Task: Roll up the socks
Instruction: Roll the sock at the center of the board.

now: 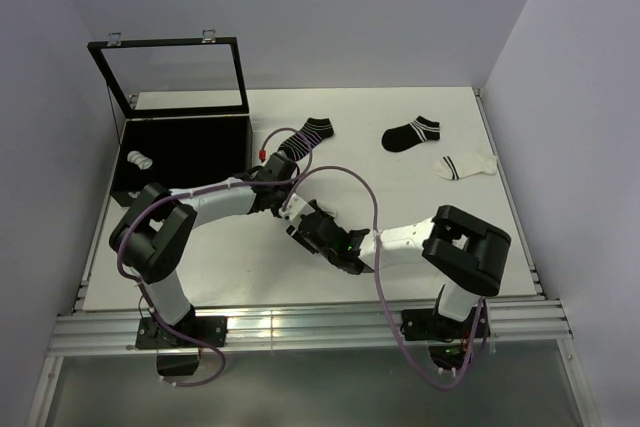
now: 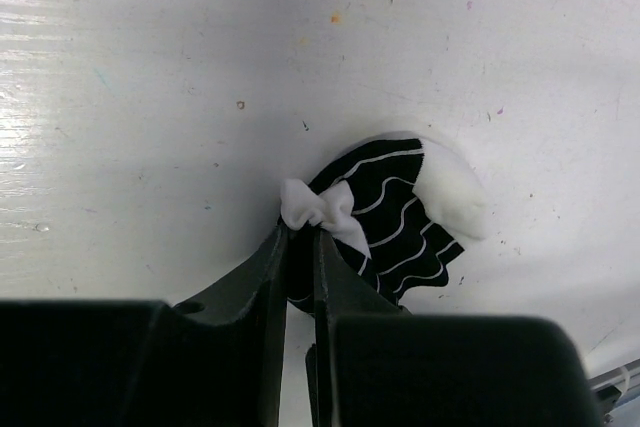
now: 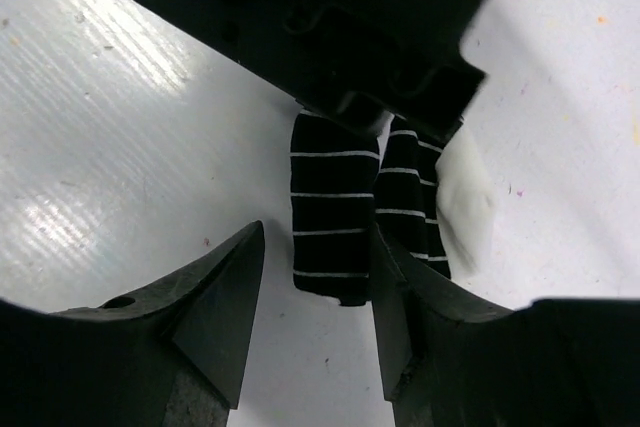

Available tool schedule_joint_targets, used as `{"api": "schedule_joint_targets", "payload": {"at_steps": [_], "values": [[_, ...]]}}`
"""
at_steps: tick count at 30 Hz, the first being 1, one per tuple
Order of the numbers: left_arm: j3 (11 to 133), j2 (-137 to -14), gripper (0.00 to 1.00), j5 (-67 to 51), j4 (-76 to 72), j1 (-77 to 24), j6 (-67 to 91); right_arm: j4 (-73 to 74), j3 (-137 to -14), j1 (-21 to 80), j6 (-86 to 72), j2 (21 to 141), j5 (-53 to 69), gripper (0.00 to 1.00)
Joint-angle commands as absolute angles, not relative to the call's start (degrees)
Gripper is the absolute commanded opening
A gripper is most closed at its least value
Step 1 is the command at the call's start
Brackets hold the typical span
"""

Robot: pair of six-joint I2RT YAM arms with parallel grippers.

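Observation:
My left gripper [image 2: 301,239] is shut on the white-edged end of a black sock with thin white stripes [image 2: 398,215]; the rest of that sock rests crumpled on the white table. In the right wrist view the same sock [image 3: 330,209] hangs down from the left gripper [image 3: 330,37] and lies between the spread fingers of my right gripper [image 3: 318,237], close against the right-hand finger [image 3: 400,287]. In the top view the two grippers, left [image 1: 280,197] and right [image 1: 303,223], meet mid-table and hide the held sock.
Further back lie a black striped sock [image 1: 306,136], a black sock with a white cuff [image 1: 410,134] and a white sock [image 1: 465,165]. A black box [image 1: 185,137] with its glass lid raised stands at the left and holds a rolled white sock [image 1: 139,160].

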State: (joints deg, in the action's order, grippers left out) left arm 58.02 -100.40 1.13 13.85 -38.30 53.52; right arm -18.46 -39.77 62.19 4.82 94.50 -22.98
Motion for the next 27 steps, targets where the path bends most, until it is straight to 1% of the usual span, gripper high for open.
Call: {"api": "schedule_joint_targets", "payload": {"at_steps": [1,5,6,8,9,10,11,13,14,16,17,20,21,23,27], "values": [[57.92,-102.48,0.13,0.62,19.60,-38.67,51.15,-21.01,-42.97,63.54,7.21,96.67,-27.77,0.49],[57.75,-102.22,0.13,-0.53,19.07,-38.67,51.24,-19.52,-44.03,63.98,6.86,100.62,-29.09,0.36],[57.74,-102.22,0.14,-0.79,18.99,-38.58,51.33,-18.90,-44.38,63.98,6.33,101.07,-29.27,0.26],[57.66,-101.34,0.15,-1.40,18.72,-38.50,51.50,-17.67,-44.56,63.98,5.37,101.25,-28.83,0.17],[57.57,-100.99,0.19,-1.67,18.55,-38.41,51.59,-17.49,-44.30,63.90,4.32,100.99,-28.48,0.07],[57.39,-100.12,0.23,-1.84,18.37,-38.06,51.85,-17.40,-43.51,63.90,3.61,100.46,-27.61,0.03],[56.96,-99.41,0.33,-1.93,17.93,-37.80,52.38,-16.79,-43.16,63.72,2.91,99.07,-24.99,0.01],[56.17,-97.22,0.42,-2.11,17.32,-37.01,53.08,-15.91,-42.37,62.50,0.10,97.48,-21.03,0.00],[55.21,-96.25,0.54,-2.20,16.88,-36.65,53.35,-15.21,-42.10,61.79,-1.65,95.82,-16.83,0.00],[54.15,-93.45,0.63,-1.67,16.09,-35.51,54.66,-13.98,-41.84,59.26,-4.65,94.40,-12.24,0.00],[52.84,-92.30,0.72,-1.32,15.74,-35.25,55.63,-12.50,-41.92,58.28,-5.44,93.44,-7.34,0.00],[49.84,-87.99,0.78,-0.26,14.33,-34.54,57.82,-11.34,-42.10,54.06,-9.04,92.29,-0.29,0.00],[48.96,-85.80,0.78,2.00,13.37,-34.37,58.44,-11.77,-41.93,52.92,-11.05,92.02,4.26,0.00],[45.99,-83.68,0.78,2.98,11.96,-34.19,60.37,-13.09,-40.96,49.67,-13.26,91.50,8.85,0.00],[39.22,-77.80,0.77,2.73,5.21,-34.10,62.49,-14.94,-40.43,44.31,-19.58,93.60,20.44,0.00]]}}
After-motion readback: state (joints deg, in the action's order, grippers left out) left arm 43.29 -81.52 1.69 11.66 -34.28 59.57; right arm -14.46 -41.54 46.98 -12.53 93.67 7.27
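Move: The sock being rolled is already pinched at its white bunch by the left fingers; its middle lies about 3 cm to the right of the left hand and 2 cm back, 1 cm lower. From the right hand, whose open fingers straddle the striped fold, it is some 2 cm ahead, 1 cm left and 2 cm below. The flat striped sock lies about 18 cm farther out than the rolled one, level with it sideways. The black box's middle is about 12 cm ahead and 25 cm left of the left hand. The right fingers shut on the striped fold, the hand dipping about 1 cm down and forward as they close, then keep their pinch while the wrist turns some 30 degrees, ending pointed more to the left and a bit steeper. Once that grip is made, the left fingers open wide, let go of the white bunch and draw away left, up and somewhat back, about 6 cm in all. ##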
